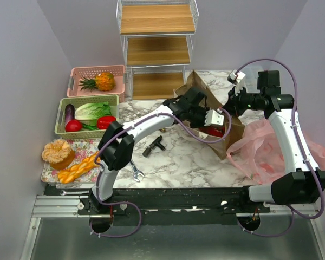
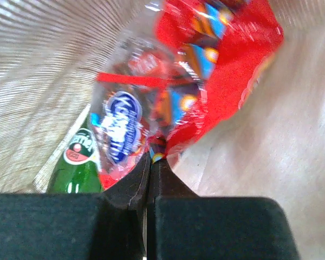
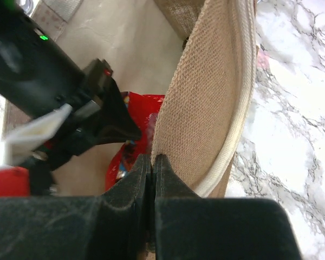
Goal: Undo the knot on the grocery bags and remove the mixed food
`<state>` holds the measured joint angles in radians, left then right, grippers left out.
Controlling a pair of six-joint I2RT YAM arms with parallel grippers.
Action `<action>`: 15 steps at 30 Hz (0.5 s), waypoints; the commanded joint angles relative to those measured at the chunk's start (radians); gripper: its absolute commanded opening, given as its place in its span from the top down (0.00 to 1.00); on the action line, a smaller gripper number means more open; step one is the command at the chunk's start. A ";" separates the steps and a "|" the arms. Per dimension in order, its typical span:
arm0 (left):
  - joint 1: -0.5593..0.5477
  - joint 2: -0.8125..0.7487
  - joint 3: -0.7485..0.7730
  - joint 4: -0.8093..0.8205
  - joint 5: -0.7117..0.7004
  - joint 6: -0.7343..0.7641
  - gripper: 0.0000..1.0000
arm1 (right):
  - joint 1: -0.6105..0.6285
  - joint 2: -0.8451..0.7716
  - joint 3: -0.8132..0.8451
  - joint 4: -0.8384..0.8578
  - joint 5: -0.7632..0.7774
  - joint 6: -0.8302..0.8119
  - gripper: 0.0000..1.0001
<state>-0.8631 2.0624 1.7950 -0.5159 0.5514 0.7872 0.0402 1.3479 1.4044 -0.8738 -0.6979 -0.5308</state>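
Note:
The brown paper bag (image 1: pixel 201 89) lies tilted on the marble table, its mouth facing up. My left gripper (image 1: pixel 218 123) reaches inside it and is shut (image 2: pixel 151 158) on the edge of the red crinkly snack packet (image 2: pixel 216 70). The green bottle (image 2: pixel 78 162) lies beside the packet in the bag. My right gripper (image 1: pixel 231 106) is shut (image 3: pixel 153 158) on the bag's rim (image 3: pixel 200 97) next to its pale handle (image 3: pixel 239 114). The pink plastic bag (image 1: pixel 260 154) lies slack at the right under the right arm; its knot is not in view.
A green basket (image 1: pixel 62 111) holds lettuce, eggplant and red vegetables. A pink basket (image 1: pixel 78 73) holds the pineapple. A bun (image 1: pixel 57 151) and orange pieces (image 1: pixel 78 169) lie on a floral mat. A black tool (image 1: pixel 153 144) and a wrench (image 1: pixel 136 173) lie mid-table. A wire shelf (image 1: pixel 157 43) stands behind.

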 commanded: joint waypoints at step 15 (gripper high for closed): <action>0.150 -0.215 0.222 -0.006 0.178 -0.324 1.00 | 0.009 -0.029 0.025 0.238 0.015 0.177 0.18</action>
<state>-0.7441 1.9110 1.9278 -0.5636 0.6590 0.5400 0.0402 1.3464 1.3983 -0.7128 -0.6933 -0.4168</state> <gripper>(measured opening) 0.009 0.739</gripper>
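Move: The red snack packet is already pinched in my left fingers, deep in the paper bag, its middle about 6 cm below them and 2 cm to the right. The bag's open mouth is some 10 cm above that hand and 3 cm ahead. The green bottle stands about 6 cm ahead of it, 2 cm right and 11 cm lower. My right hand grips the bag's rim; from it the packet lies roughly 2 cm back, 5 cm left and 16 cm down. I pull the pinched red packet up towards the bag's mouth with my left hand, about 13 cm, drifting left and later forward, while its fingers tip some 15 degrees towards level and keep their hold. My right hand eases forward and up about 3 cm and spreads its fingers wide, letting go of the rim. ##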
